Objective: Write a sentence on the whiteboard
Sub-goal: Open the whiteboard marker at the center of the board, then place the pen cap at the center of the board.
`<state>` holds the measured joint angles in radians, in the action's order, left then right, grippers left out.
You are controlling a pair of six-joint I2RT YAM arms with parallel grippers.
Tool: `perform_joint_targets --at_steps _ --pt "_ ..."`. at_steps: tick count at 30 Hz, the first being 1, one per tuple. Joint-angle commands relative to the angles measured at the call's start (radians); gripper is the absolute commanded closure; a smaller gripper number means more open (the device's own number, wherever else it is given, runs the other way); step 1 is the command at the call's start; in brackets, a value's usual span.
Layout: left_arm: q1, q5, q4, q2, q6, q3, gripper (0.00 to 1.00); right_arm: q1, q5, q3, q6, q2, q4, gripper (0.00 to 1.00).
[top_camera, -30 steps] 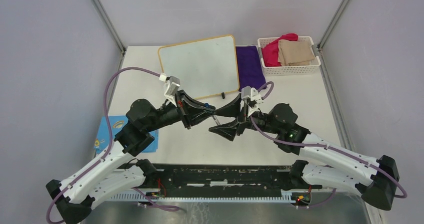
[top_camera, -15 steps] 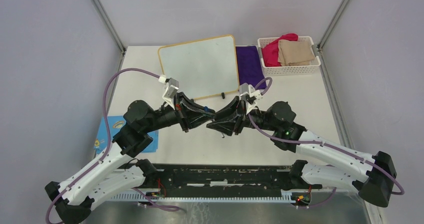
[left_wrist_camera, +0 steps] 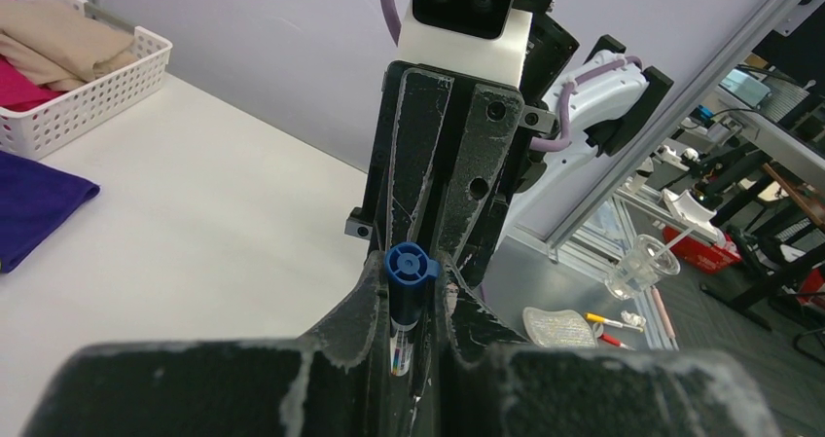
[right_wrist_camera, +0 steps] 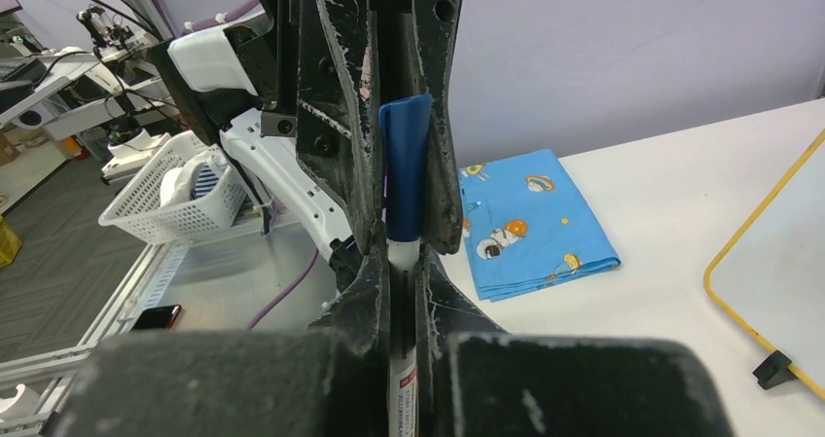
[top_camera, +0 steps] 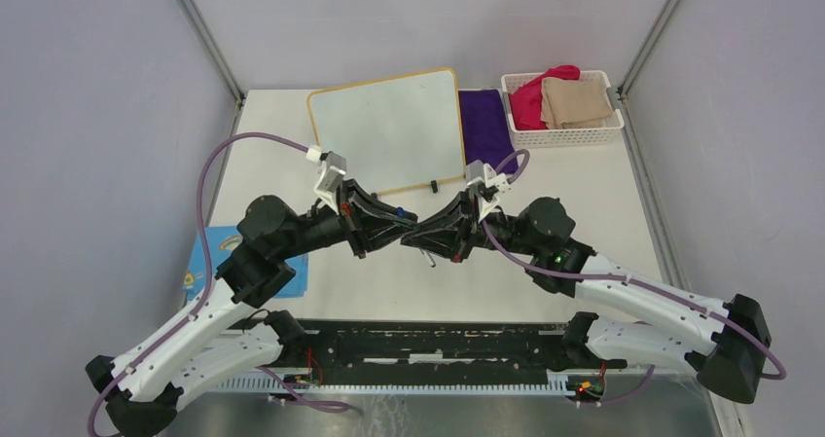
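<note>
The whiteboard [top_camera: 389,130] lies blank at the back of the table, and no sentence shows on it. Its corner also shows in the right wrist view [right_wrist_camera: 778,252]. My left gripper [top_camera: 411,227] and right gripper [top_camera: 428,236] meet tip to tip above the table's middle. They hold one marker between them. My left gripper [left_wrist_camera: 409,273] is shut on its blue cap [left_wrist_camera: 410,265]. My right gripper [right_wrist_camera: 397,262] is shut on its white body [right_wrist_camera: 401,379], with the blue cap [right_wrist_camera: 403,164] reaching into the left fingers.
A purple cloth [top_camera: 484,126] lies right of the board. A white basket [top_camera: 562,106] with red and tan cloths stands at the back right. A blue cartoon-print booklet [top_camera: 199,262] lies at the front left, near the table edge.
My right gripper was open and apart from the left. It has moved left and shut on the marker held in the left gripper. The left arm has shifted slightly.
</note>
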<state>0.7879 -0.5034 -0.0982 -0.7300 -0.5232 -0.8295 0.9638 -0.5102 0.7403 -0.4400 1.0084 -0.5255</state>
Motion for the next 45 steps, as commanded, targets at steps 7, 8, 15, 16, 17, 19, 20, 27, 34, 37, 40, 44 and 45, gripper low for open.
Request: perform_joint_targets --at_steps 7,8,15,16,17,19,20,27,34,37,40,44,45 --pt "0.001 0.130 -0.035 0.041 0.022 -0.095 0.98 -0.001 0.018 -0.023 0.043 -0.043 -0.037 1.00" --pt "0.001 0.141 -0.035 0.043 0.023 -0.097 0.98 0.000 0.020 -0.026 0.042 -0.046 -0.037 1.00" --pt "0.001 0.210 -0.038 0.056 0.034 -0.103 0.98 0.000 0.037 -0.044 0.048 -0.065 -0.028 1.00" --pt "0.001 0.221 -0.036 0.058 0.038 -0.105 0.98 -0.001 0.041 -0.048 0.050 -0.068 -0.026 1.00" --pt "0.001 0.231 -0.032 0.058 0.044 -0.109 0.98 -0.001 0.045 -0.053 0.050 -0.072 -0.025 1.00" --pt "0.001 0.252 -0.020 0.060 0.055 -0.116 0.98 0.000 0.053 -0.061 0.055 -0.081 -0.018 1.00" --pt "0.001 0.260 -0.016 0.060 0.060 -0.119 0.98 -0.001 0.055 -0.063 0.056 -0.085 -0.015 1.00" --pt "0.001 0.355 0.036 0.058 0.090 -0.122 0.98 -0.002 0.209 -0.060 0.129 -0.146 0.099 1.00" --pt "0.001 0.758 0.347 0.035 0.092 -0.092 0.98 -0.002 0.871 -0.035 0.261 -0.256 0.413 1.00" --pt "0.001 0.790 0.466 -0.022 0.075 -0.080 0.98 -0.001 1.001 -0.078 0.272 -0.293 0.434 1.00" --pt "0.001 0.777 0.537 -0.089 0.026 -0.051 0.98 -0.002 1.041 -0.124 0.273 -0.313 0.424 1.00" --pt "0.001 0.719 0.541 -0.175 -0.004 -0.007 0.98 -0.002 1.076 -0.162 0.271 -0.314 0.412 1.00" --pt "0.001 0.703 0.537 -0.193 -0.004 -0.004 0.98 -0.001 1.076 -0.171 0.271 -0.315 0.408 1.00"
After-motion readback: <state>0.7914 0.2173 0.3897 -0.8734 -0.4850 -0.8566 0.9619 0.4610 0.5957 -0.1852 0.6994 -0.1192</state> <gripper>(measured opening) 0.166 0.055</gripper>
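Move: The cap is already between the left fingers and the marker's barrel already between the right ones, standing roughly upright with the cap some 5 cm above and 2 cm left of the right hand. From the left hand, the whiteboard's middle lies about 48 cm ahead, 6 cm left and the purple towel about 48 cm ahead, 20 cm right, both roughly 30 cm lower. Still gripping cap and barrel, hands part: left rises 6 cm, then sinks 20, forward-left; right swings 14 right, forward. ##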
